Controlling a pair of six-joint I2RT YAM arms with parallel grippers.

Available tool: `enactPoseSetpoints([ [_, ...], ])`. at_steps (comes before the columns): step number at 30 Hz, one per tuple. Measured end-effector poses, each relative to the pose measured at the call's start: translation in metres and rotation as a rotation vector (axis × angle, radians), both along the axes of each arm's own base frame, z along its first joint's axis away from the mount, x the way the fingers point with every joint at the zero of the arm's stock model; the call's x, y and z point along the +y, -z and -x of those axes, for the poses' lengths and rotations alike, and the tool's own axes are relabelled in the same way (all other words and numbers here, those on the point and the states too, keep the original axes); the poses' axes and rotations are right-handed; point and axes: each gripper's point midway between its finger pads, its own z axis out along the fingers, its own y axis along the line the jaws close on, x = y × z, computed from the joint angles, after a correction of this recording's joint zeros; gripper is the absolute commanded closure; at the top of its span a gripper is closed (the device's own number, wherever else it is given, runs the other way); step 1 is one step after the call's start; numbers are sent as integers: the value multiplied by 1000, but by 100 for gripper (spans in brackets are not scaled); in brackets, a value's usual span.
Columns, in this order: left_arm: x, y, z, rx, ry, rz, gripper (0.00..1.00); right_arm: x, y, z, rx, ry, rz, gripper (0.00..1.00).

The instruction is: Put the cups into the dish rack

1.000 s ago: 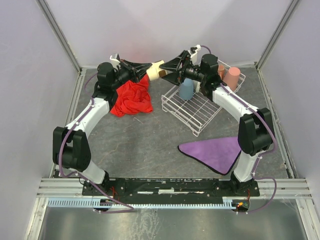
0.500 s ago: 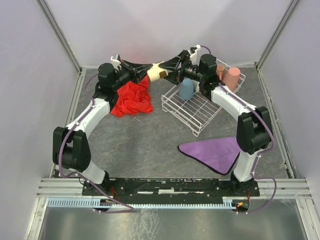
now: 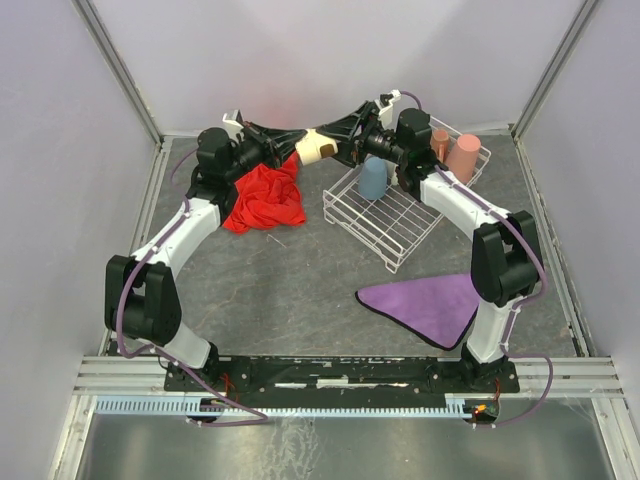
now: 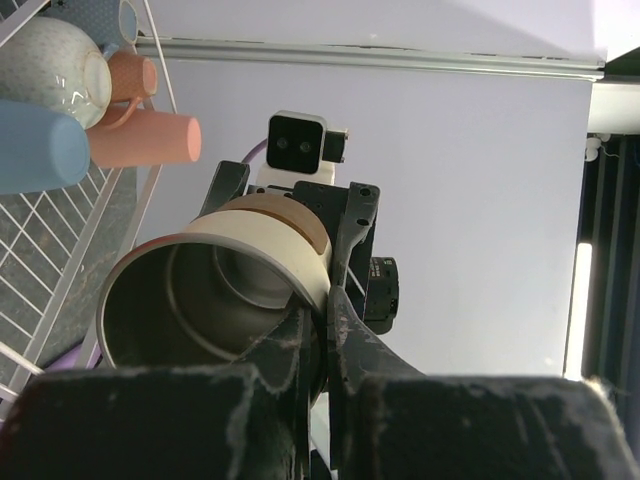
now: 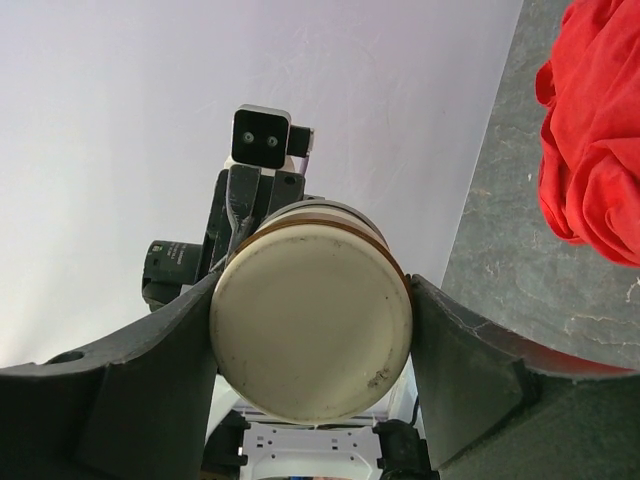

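Note:
A cream cup with a brown band (image 3: 313,147) hangs in the air between both grippers, left of the dish rack (image 3: 385,228). My left gripper (image 3: 297,144) pinches its rim, one finger inside (image 4: 290,345). My right gripper (image 3: 330,140) has a finger (image 5: 150,370) on each side of the cup's base (image 5: 312,335). In the rack stand a light-blue cup (image 3: 373,178), a salmon tumbler (image 3: 463,155) and a small orange mug (image 3: 440,140). The left wrist view also shows a pale patterned mug (image 4: 50,65) there.
A crumpled red cloth (image 3: 262,197) lies on the table under the left arm and shows in the right wrist view (image 5: 595,130). A purple cloth (image 3: 430,305) lies in front of the rack. Walls close in the back and both sides.
The right gripper has closed on the cup's base and its fingers now touch the cup's sides. The left gripper still holds the cup by the rim, at the same height.

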Motion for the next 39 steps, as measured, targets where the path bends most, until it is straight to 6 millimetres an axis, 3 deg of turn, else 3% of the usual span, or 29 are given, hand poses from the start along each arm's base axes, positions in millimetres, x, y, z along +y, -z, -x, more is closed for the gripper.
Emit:
enactPoseSetpoints([
  [6, 6, 2, -4, 4, -14, -7, 59, -3, 1, 1, 1, 3, 4, 85],
  [17, 26, 12, -20, -17, -66, -80, 52, -46, 6, -5, 15, 79, 49, 89],
  [23, 39, 36, -30, -26, -89, -311, 51, -96, 16, -6, -1, 151, 196, 90],
  [28, 53, 71, -28, -20, -97, -579, 48, -142, 30, -10, -30, 221, 451, 91],
  [32, 69, 107, -20, 33, -92, -753, 45, -166, 38, -5, -49, 242, 609, 93],
  [35, 78, 125, -14, 60, -79, -833, 35, -181, 52, -1, -37, 248, 710, 94],
  [39, 84, 141, -9, 91, -63, -888, 33, -203, 71, 5, -11, 258, 840, 97],
])
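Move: The right hand grips the cream cup by its closed end; the dish rack's middle lies about 12 cm ahead of it, 18 cm to its right and 27 cm lower. In the rack the blue cup lies 13 cm ahead and 10 cm right of that hand, with the white mug 19 ahead and 15 right, both over 20 cm below. The left fingers pinch the cream cup's rim, its middle some 3 cm ahead, 4 right and 3 below them. Opening wide, the left fingers let go of the cream cup's rim and back off to the left by about 8 cm, then sink some 14 cm as they tip downward. The right hand keeps its grip and carries the cup about 20 cm right and 7 cm down towards the dish rack, rolling nearly 50 degrees so its fingers slant down, with a slight clockwise turn. ##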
